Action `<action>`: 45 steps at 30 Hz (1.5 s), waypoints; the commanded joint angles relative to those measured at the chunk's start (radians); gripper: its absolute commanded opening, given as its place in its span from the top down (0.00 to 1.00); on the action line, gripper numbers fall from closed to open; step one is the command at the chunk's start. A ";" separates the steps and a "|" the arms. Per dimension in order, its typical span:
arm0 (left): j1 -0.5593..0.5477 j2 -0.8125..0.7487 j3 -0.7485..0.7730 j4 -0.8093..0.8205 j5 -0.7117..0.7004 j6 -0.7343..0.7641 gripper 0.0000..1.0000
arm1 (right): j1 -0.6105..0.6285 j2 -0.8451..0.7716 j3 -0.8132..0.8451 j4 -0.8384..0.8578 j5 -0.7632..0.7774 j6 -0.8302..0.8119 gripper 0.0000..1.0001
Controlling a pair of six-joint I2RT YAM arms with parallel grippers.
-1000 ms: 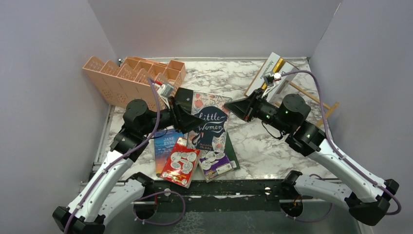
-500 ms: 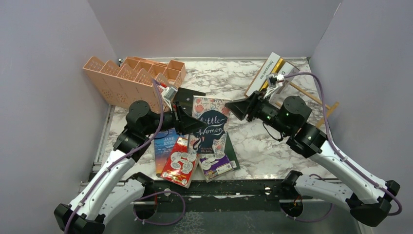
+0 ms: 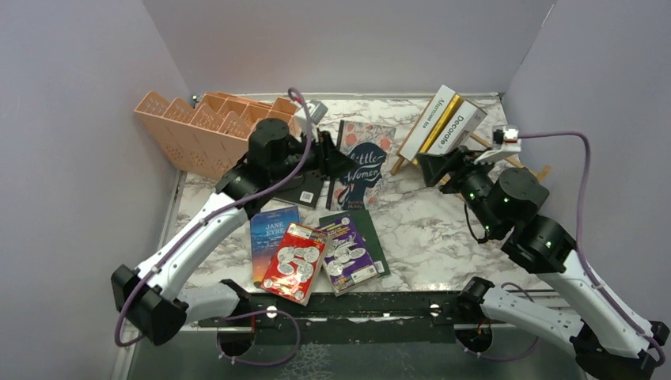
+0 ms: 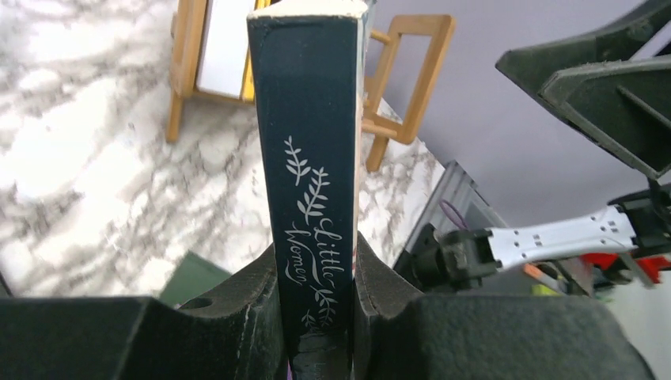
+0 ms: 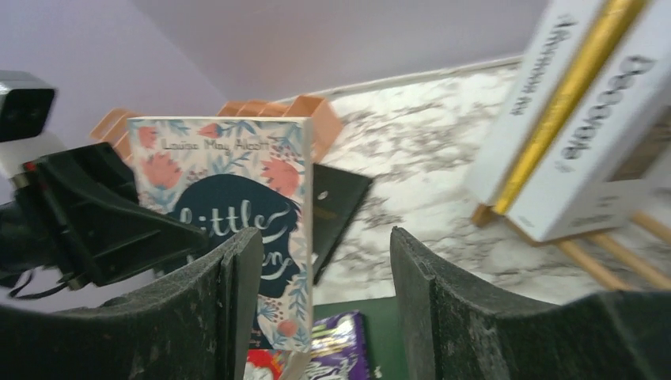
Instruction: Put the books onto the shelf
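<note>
My left gripper (image 3: 339, 163) is shut on the dark spine of the "Little Women" book (image 3: 362, 165), holding it upright above the table; the spine (image 4: 312, 158) runs up between the jaws. My right gripper (image 3: 429, 168) is open and empty, to the right of that book (image 5: 229, 206). The light-wood shelf (image 3: 497, 150) at the back right holds white, yellow and "Decorate" books (image 3: 443, 123). On the table lie a black book (image 3: 305, 190), blue "Jane Eyre" (image 3: 271, 233), a red cartoon book (image 3: 294, 261), a purple one (image 3: 346, 252) and a dark green one (image 3: 375, 237).
A peach plastic lattice organizer (image 3: 206, 127) stands at the back left, behind my left arm. Purple walls close in the marble table (image 3: 443, 237) on three sides. A black rail (image 3: 356, 305) runs along the near edge.
My left gripper closed on "Little Women", took it in mid-air from my right gripper and carried it back and right, standing it upright. My right gripper opened, let go of its edge and drew back to the right.
</note>
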 commanded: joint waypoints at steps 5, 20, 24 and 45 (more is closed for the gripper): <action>-0.178 0.283 0.361 0.105 -0.189 0.158 1.00 | -0.002 -0.105 0.076 -0.182 0.393 -0.084 0.37; -0.462 0.899 0.990 0.129 -0.537 0.449 1.00 | -0.002 -0.354 0.172 -0.291 0.504 -0.061 0.39; -0.470 1.043 1.139 0.138 -0.622 0.439 1.00 | -0.002 -0.390 0.206 -0.355 0.506 -0.038 0.40; -0.472 1.357 1.329 0.268 -0.738 0.561 1.00 | -0.001 -0.399 0.205 -0.560 0.487 0.088 0.40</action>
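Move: Little Women is already gripped by the spine in the left hand. Its place on the wooden shelf, the free space just right of the white Decorate book, lies about 37 cm to that hand's right, 16 cm ahead and 15 cm lower. Decorate is some 31 cm right and 19 cm ahead; Afternoon Tea about 24 cm right and 22 cm ahead, both at about that lower height. From the empty right hand the space is roughly 22 cm right, 17 cm ahead, 20 cm down. Little Women stays pinched by its spine as the left hand lifts it a little, sweeps it some 32 cm right, then eases forward and down to the free space beside Decorate, rolling about 30 degrees to bring the book upright. The open right hand clears the way, swinging about 20 cm right and 10 cm back, rising first and turning clockwise. ##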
